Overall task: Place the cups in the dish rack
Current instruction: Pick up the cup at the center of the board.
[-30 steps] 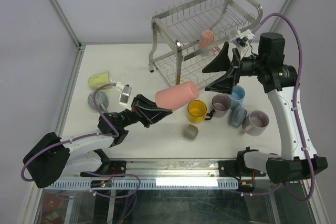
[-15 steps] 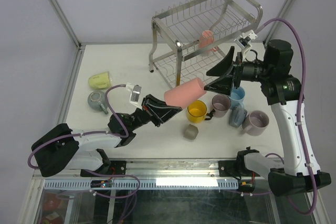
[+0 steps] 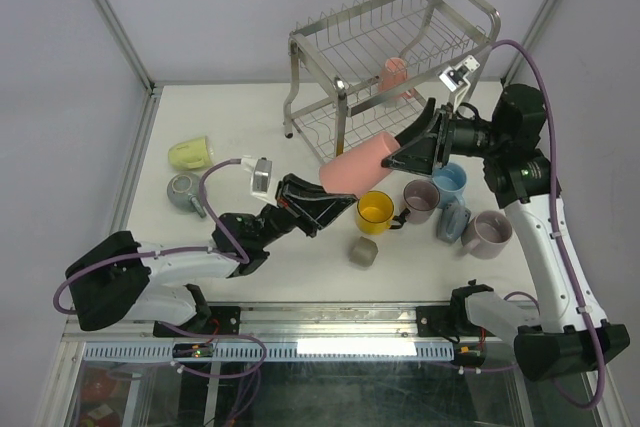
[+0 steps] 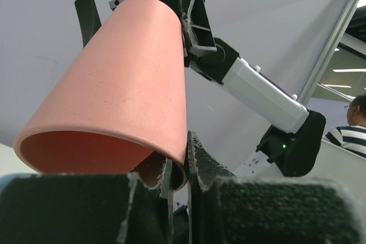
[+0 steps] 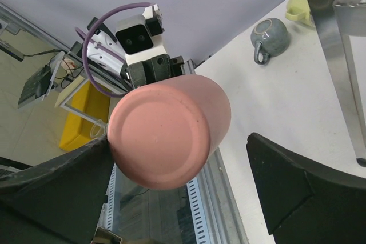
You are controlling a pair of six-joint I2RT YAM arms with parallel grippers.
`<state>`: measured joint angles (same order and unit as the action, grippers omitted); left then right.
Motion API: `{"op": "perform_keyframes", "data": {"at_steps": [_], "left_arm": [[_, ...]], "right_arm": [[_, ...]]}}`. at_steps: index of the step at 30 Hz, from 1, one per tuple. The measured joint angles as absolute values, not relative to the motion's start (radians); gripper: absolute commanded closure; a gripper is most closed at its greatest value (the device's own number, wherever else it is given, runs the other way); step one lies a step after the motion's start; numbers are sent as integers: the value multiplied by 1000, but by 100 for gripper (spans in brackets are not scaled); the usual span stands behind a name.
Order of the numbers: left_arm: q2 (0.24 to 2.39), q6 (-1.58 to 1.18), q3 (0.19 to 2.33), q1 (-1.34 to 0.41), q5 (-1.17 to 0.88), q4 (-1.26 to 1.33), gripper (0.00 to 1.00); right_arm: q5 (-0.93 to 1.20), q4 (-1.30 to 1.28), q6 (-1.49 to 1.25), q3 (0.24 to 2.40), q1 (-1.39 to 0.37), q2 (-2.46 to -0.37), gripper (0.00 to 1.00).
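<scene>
A pink cup [image 3: 355, 167] hangs tilted in the air over the table. My left gripper [image 3: 326, 201] is shut on its rim [image 4: 187, 158], one finger inside and one outside. The cup's base [image 5: 163, 138] points at my right gripper [image 3: 405, 145], which is open with a finger on either side of the base [image 5: 178, 141]. The steel dish rack [image 3: 490, 17] stands at the back, and another pink cup [image 3: 393, 75] sits in it. On the table stand a yellow cup [image 3: 375, 212], a mauve cup [image 3: 420, 200], a light blue cup [image 3: 451, 182] and a grey-blue cup [image 3: 452, 219].
A second mauve cup [image 3: 487, 233] and a small grey-beige cup [image 3: 362, 251] stand near the front right. A pale green cup [image 3: 188, 153] and a grey cup [image 3: 185, 192] lie at the left. A rack leg [image 5: 334, 55] stands close beside my right gripper.
My left arm has carried the pink cup up and to the right. My right gripper has turned almost in place, and its open fingers now flank the cup's base.
</scene>
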<state>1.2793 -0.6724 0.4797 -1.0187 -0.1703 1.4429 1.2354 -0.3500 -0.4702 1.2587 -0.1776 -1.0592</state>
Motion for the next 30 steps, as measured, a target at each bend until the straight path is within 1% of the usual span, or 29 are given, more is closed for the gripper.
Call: {"op": "perform_keyframes", "data": {"at_steps": [8, 14, 22, 27, 30], "left_arm": [[1336, -587, 558, -1082, -97, 1448, 100], [1364, -514, 578, -1126, -9, 1453, 100], [1393, -436, 597, -1159, 90, 1460, 100], [1401, -418, 598, -1166, 115, 1460, 100], [1402, -410, 598, -1166, 120, 1465, 100]], "right_arm": [[1210, -130, -679, 1200, -219, -1050, 5], [1186, 39, -793, 1147, -228, -1053, 5], [1155, 304, -937, 1048, -232, -1066, 9], [1147, 352, -949, 1043, -232, -1073, 21], [1142, 364, -940, 1043, -232, -1074, 36]]}}
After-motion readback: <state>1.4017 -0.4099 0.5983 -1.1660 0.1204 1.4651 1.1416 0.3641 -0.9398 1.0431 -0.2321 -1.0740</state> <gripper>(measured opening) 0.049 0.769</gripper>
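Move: The left hand already holds the pink cup by its rim, the cup's middle some 4 cm ahead of that hand, 3 cm to its right and 3 cm above; far below on the table, about 30 cm down, the small grey cup lies 2 cm ahead and 3 cm right, the yellow cup 11 cm ahead and 6 cm right. From the open right hand the pink cup's middle is about 8 cm left and 4 cm back, nearly level, with the rack's near leg some 14 cm left, 9 cm ahead and 20 cm down. The left hand keeps its pinch on the pink cup's rim and carries its base end towards the right hand, about 3 cm right, then forward nearly 2 cm, ending about 1 cm higher, while turning some 15 degrees counter-clockwise. The wide-open right hand meets it, going about 2 cm left and 2 cm forward and rising 1.5 cm as its fingertips tilt up some 10 degrees, so that its fingers come around the cup's base end and start to close near the end. ##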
